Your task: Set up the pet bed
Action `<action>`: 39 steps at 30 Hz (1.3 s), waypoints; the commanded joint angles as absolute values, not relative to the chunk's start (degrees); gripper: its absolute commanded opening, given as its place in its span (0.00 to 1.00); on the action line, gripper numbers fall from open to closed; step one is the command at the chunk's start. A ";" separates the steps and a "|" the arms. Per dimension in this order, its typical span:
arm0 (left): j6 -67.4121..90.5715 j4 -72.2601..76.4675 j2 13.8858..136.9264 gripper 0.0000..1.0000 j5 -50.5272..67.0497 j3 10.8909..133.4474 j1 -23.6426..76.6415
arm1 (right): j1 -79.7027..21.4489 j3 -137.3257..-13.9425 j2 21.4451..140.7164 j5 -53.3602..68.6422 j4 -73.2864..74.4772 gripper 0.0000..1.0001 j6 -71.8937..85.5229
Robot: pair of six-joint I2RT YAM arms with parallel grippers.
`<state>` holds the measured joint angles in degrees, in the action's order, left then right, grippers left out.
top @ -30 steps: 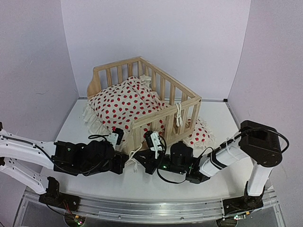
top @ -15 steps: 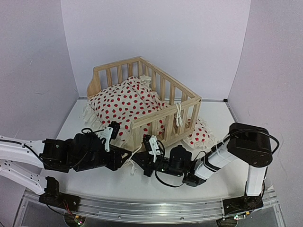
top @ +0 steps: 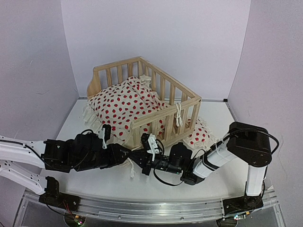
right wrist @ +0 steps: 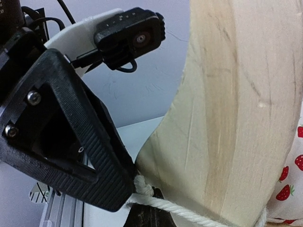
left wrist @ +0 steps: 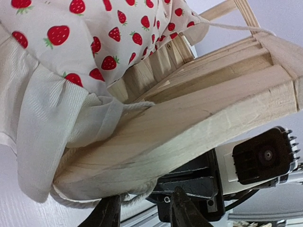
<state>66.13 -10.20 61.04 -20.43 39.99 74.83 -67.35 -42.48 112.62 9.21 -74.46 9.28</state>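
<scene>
The pet bed (top: 163, 115) is a pine frame with slatted rails, and its strawberry-dotted cushion (top: 125, 101) spills over the open left side. Both grippers meet at the bed's near corner post (right wrist: 236, 118). My left gripper (left wrist: 144, 215) is open under that corner (left wrist: 189, 127), with a white tie string (left wrist: 75, 204) looped by its left finger. The right gripper (right wrist: 147, 218) is shut on the knotted tie string (right wrist: 189, 215), which wraps round the post. In the top view the left gripper (top: 127, 155) and the right gripper (top: 138, 159) almost touch.
A small dotted pillow (top: 199, 132) lies against the bed's right side. Another string is tied on the right corner post (top: 178, 113). The cushion's white ruffle (left wrist: 52, 118) hangs over the open left side. Grey walls close in on three sides.
My left gripper has opened and risen a little. The right gripper has pushed left to the bed's near corner, still shut on the string.
</scene>
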 commanded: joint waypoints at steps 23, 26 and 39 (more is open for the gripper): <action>80.88 -4.14 62.27 0.11 -28.09 38.61 73.64 | -67.15 -43.92 112.81 14.28 -77.12 0.00 5.01; 80.45 -4.06 62.16 0.05 -28.03 38.44 73.64 | -67.15 -43.40 112.60 14.46 -77.23 0.00 5.29; 77.72 -0.77 58.93 0.00 -27.80 35.18 73.63 | -67.21 -34.19 105.94 1.75 -70.31 0.41 13.88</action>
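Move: Just below the left fingertips, about 2 cm down, runs the white tie that the right fingers already hold. The bed's near corner panel stands roughly 5 cm ahead and 3 cm to the right of the left hand, and the cushion's ruffled corner about 8 cm ahead and 6 cm to its left. From the right hand, the stretch of tie to be handed over is about 2 cm to the left and 1 cm back, level with it. Taking over the tie in front of the corner panel, the left hand dips about 2 cm, its wrist turning some 15 degrees, and shuts its part-open fingers on the cord, then starts to rise. The right hand keeps its pinch meanwhile, sinking slightly, and only then opens about a third and backs off some 2 cm to the right and a little down. ##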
